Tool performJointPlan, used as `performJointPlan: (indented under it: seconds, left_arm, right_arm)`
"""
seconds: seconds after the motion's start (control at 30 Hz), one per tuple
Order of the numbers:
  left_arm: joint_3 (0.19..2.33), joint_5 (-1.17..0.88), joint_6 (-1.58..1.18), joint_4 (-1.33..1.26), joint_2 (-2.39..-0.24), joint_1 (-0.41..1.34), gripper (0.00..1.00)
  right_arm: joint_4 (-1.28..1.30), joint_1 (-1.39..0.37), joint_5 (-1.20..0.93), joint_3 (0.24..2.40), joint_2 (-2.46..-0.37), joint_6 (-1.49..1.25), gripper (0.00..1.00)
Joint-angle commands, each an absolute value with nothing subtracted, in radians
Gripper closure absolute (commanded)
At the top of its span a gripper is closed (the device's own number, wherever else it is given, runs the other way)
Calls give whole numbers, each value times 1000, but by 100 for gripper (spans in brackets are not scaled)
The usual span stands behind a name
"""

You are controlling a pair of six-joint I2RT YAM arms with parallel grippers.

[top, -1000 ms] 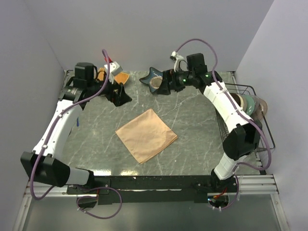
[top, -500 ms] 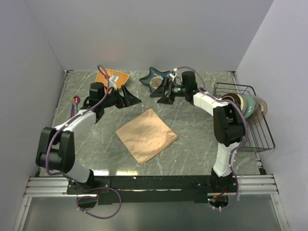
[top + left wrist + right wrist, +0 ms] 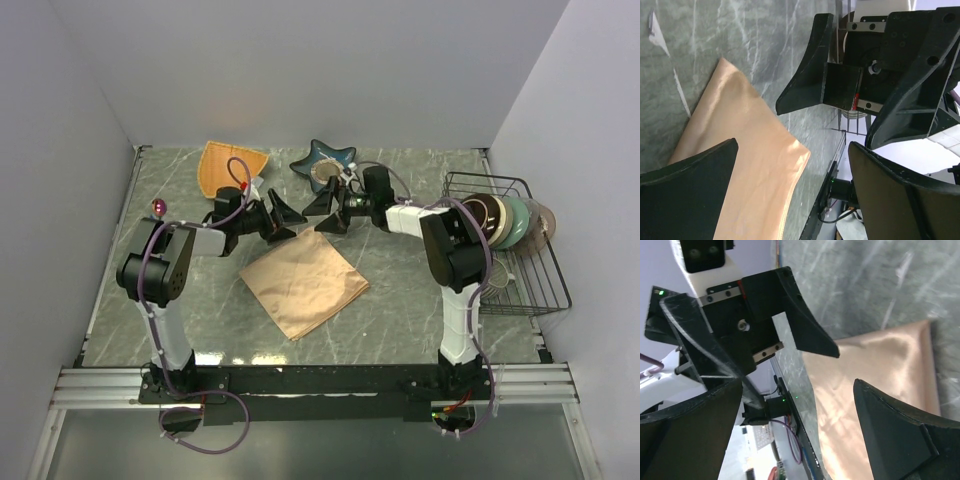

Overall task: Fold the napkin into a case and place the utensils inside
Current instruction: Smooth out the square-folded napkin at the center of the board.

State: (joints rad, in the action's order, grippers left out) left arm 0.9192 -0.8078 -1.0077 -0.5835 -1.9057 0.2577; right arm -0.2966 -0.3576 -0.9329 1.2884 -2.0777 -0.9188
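Note:
The peach-orange napkin (image 3: 305, 282) lies flat as a diamond in the middle of the table, and shows below both wrist cameras (image 3: 750, 150) (image 3: 880, 370). My left gripper (image 3: 285, 215) (image 3: 792, 150) and right gripper (image 3: 325, 210) (image 3: 797, 385) face each other low over the napkin's far corner. Both are open with nothing between their fingers. Each wrist view shows the other gripper straight ahead. Of the utensils, only a spoon's pink-purple bowl (image 3: 158, 207) shows at the far left, beside the left arm.
An orange fan-shaped dish (image 3: 232, 165) and a blue star-shaped dish (image 3: 325, 162) sit at the back. A black wire rack (image 3: 520, 270) holding plates stands at the right edge. Grey walls close in the table on three sides.
Both arms have drawn back and folded. Their grippers have dropped from the far dishes towards the napkin's far corner and come close together. Both stayed open.

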Motion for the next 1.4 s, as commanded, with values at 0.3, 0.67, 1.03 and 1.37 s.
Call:
performJointPlan:
  seconds: [0.3,0.67,1.03,1.37]
  left_arm:
    - [971,-781,-1029,-631,-2008,322,1]
    - [884,-805,-996,-609,-1993,253,1]
    - [697,-926,-899,-528,-1815,84,1]
    - [638,-983,-793,-414,-1439,103,1]
  right_arm:
    - [-292,-345,-907,1310,-2203,-911,0]
    - [-49,-333,-841,1341,-2238,-744,0]
    - [32,-333,-834,1374,-2221,-657,0]
    - [112,-380,-968,1312,-1874,-603,0]
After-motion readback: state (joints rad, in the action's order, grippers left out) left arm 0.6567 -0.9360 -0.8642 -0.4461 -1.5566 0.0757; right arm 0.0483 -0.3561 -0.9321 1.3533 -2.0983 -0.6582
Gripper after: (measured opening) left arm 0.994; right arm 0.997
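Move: The square-folded napkin, turned like a diamond, has its middle about 10 cm back and 1 cm right of the left hand, some 7 cm below. Its far corner is about 3 cm ahead and 4 cm right of that hand. From the right hand the napkin's middle is roughly 11 cm back, 2 cm to the left and 9 cm below. The star dish stands about 17 cm ahead and 3 cm right of the right hand; the orange dish is 17 cm ahead and 15 cm left of the left hand. Over the napkin's far corner both open grippers sink, the right about 6 cm, staying low there with a slight roll before easing up and back. The left drops some 4 cm while drifting right, then sweeps low about 10 cm left and a little back, along the far-left edge towards the left corner, and finally rises. ##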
